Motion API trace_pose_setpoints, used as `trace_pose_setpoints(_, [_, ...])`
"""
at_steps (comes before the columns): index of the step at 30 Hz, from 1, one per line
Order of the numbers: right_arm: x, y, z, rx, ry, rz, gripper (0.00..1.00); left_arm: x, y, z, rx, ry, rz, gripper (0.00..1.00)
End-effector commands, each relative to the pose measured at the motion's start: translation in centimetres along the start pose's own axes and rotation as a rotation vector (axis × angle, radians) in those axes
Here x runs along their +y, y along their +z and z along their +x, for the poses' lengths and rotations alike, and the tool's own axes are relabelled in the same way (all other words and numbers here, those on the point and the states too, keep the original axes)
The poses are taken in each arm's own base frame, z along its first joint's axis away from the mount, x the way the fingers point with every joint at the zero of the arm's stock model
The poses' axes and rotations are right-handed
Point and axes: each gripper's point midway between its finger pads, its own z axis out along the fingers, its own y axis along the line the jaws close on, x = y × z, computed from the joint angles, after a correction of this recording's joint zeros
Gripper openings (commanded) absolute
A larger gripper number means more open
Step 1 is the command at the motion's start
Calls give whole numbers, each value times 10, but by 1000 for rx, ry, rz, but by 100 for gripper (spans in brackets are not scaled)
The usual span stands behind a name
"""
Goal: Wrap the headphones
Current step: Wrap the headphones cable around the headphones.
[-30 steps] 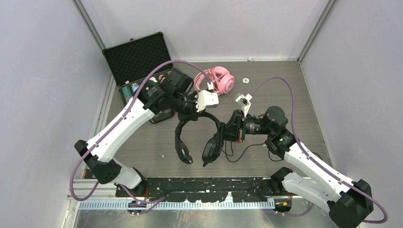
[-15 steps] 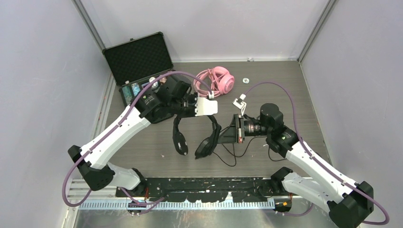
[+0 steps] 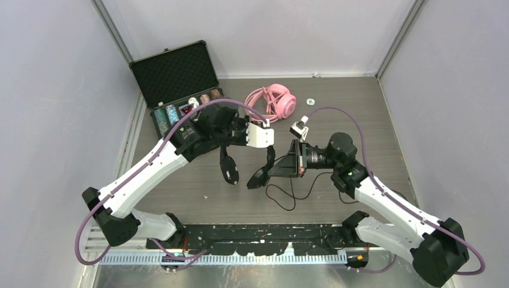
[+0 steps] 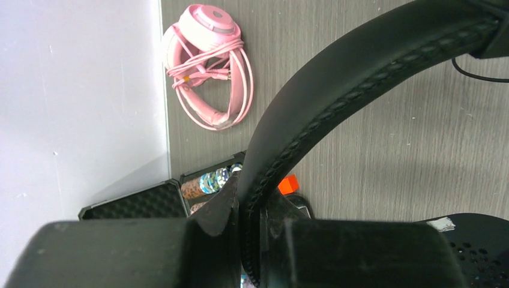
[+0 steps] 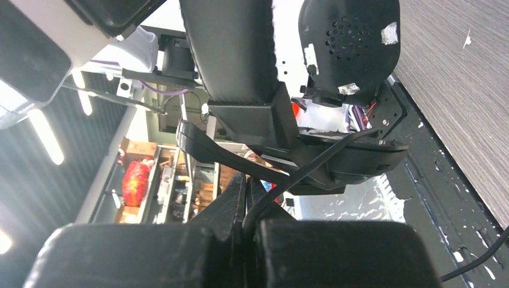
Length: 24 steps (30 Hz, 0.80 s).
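Observation:
The black headphones (image 3: 228, 170) hang in the air over the middle of the table, earcups down. My left gripper (image 3: 254, 146) is shut on their padded headband (image 4: 360, 78), pinched between my jaws (image 4: 249, 193). My right gripper (image 3: 274, 171) is shut on the thin black cable (image 5: 312, 165) just below one earcup (image 5: 348, 42). The rest of the cable (image 3: 293, 193) trails in loose loops on the table. The pink headphones (image 3: 277, 101) lie at the back, their pink cable wound around them; they also show in the left wrist view (image 4: 207, 66).
An open black case (image 3: 174, 72) with several patterned rolls stands at the back left, close behind my left arm. A small white disc (image 3: 310, 101) lies right of the pink headphones. A small orange block (image 4: 288, 183) sits by the case. Grey walls enclose the table.
My left gripper has carried the black headphones slightly toward the back. The loose cable has been dragged left across the table.

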Motion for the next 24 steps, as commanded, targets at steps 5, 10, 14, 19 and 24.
trace_pose_setpoints(5, [41,2,-25,-109,-91,-170,10,-5,-10,35,123,-61,-90,0])
trace_pose_setpoints(10, [48,2,-36,-166,-93,-189,11,-10,-20,54,200,-180,-149,0])
trace_pose_setpoints(14, [42,5,-47,-215,-80,-155,6,-15,-30,66,258,-311,-199,0])
trace_pose_setpoints(19, [42,9,-63,-273,-66,-144,9,-17,-41,82,349,-486,-291,0])
trace_pose_setpoints(24, [48,20,-87,-303,-74,-128,8,-28,-42,92,407,-642,-322,0])
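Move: The left gripper already holds the black headphones by the headband, and the right gripper holds their cable. From the right hand, the right ear cup lies about 4 cm left, level fore-and-aft, 6 cm lower; the pink headphones are some 23 cm ahead, 3 cm right, 25 cm below. From the left hand, the right ear cup lies about 13 cm back, 3 cm right, 9 cm down, and the left ear cup 10 cm back, 5 cm left, 9 cm down. Swing the left gripper about 7 cm to its left and a little down, keeping the headband pinched and turning the black headphones counter-clockwise some 35 degrees. Meanwhile take the right gripper forward, rising slightly, beside the right ear cup towards the headband's right arm; ease its grip a touch but keep the cable between the fingers. ##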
